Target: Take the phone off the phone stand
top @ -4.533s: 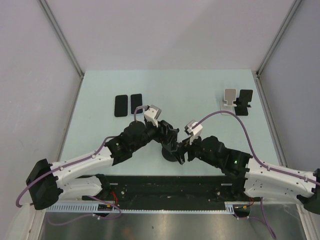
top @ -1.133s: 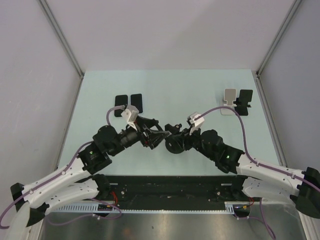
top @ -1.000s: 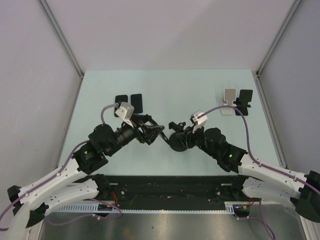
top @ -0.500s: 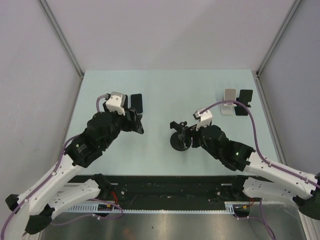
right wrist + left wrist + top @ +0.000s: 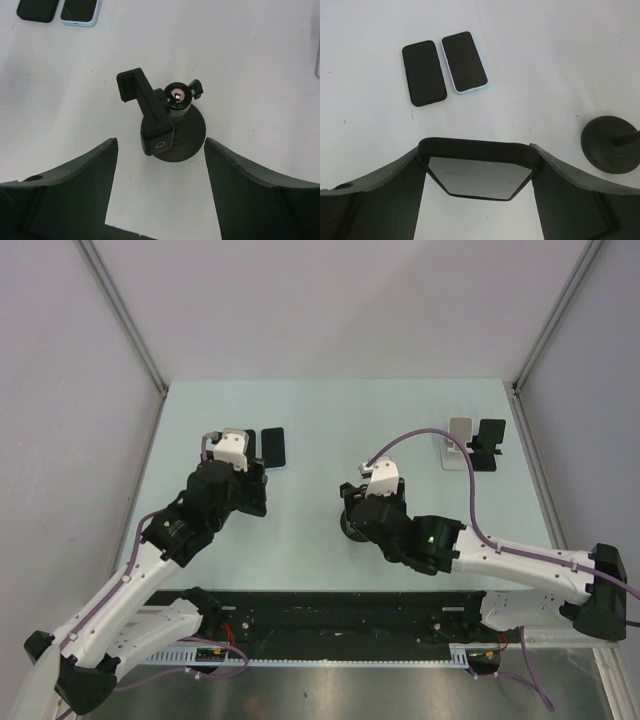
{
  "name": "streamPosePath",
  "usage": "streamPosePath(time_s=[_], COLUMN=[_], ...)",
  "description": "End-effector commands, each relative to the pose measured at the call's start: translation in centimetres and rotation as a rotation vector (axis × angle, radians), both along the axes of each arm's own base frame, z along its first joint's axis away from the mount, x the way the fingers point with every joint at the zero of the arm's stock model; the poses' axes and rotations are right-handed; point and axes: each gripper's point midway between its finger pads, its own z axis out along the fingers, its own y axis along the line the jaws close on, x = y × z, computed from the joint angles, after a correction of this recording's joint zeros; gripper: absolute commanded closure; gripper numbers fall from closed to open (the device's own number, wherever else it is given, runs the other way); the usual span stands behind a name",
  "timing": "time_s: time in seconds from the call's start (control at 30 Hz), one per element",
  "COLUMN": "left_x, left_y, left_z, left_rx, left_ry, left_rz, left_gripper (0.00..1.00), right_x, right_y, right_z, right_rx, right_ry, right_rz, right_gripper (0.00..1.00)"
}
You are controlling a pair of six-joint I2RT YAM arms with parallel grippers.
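Note:
My left gripper (image 5: 479, 155) is shut on a phone in a black case (image 5: 480, 172), held flat across the jaws above the table. In the top view the left gripper (image 5: 250, 492) is left of the stand. The black phone stand (image 5: 172, 132) has a round base and a clamp arm (image 5: 145, 107) with nothing in it. My right gripper (image 5: 160, 145) is open above the stand, one finger on each side, not touching it. The stand also shows in the top view (image 5: 349, 526) and at the right edge of the left wrist view (image 5: 612, 144).
Two phones lie side by side on the table, one black (image 5: 423, 73) and one with a light blue rim (image 5: 464, 62); the latter also shows in the top view (image 5: 272, 447). A white stand (image 5: 459, 440) and a black stand (image 5: 490, 445) sit at the back right.
My left gripper has moved left, away from the stand, with the phone in it. My right gripper still hangs open over the stand.

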Motion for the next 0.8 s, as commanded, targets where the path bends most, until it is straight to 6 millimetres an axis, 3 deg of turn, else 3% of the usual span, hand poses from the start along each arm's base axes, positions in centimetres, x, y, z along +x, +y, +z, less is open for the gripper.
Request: streamPosePath(time_s=[0.0, 0.1, 0.3, 0.77], left_x=[0.4, 0.4, 0.3, 0.3], left_y=[0.1, 0.1, 0.3, 0.5], left_z=[3.1, 3.0, 3.2, 3.0], left_rx=[-0.048, -0.049, -0.048, -0.039], left_ry=[-0.110, -0.110, -0.123, -0.125], left_rz=[-0.007, -0.013, -0.008, -0.010], left_gripper=[1.00, 1.00, 1.00, 1.00], right_x=[1.5, 1.9, 2.5, 1.3], right_y=[-0.7, 0.6, 0.9, -2.1], right_z=[1.6, 1.2, 0.5, 1.3], right_rx=[0.015, 0.027, -0.010, -0.081], right_ry=[-0.074, -0.077, -0.094, -0.094], right_rz=[-0.125, -0.115, -0.140, -0.152], right_gripper=[0.27, 0.28, 0.35, 0.53])
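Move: The phone stand's empty black holder is just ahead of the right hand's open fingers, about 2 cm forward, 1 cm left and 3 cm below. From the right hand, the blue-edged phone lies on the table some 23 cm ahead and 24 cm left, with the black phone about 24 cm ahead and 32 cm left, both roughly 17 cm lower. From the left hand, the holder is about 25 cm right, 3 cm back and 6 cm below. Around the lower end of the phone stand's holder, the right hand's fingers draw partway together, leaving a gap of about two thirds of what it was. The hand first sinks about 2.5 cm while edging nearly 2 cm forward, then shifts about 1 cm right with a slight rise, turning some 5 degrees clockwise. One fingertip comes close against the holder's lower corner; contact can't be made out. ##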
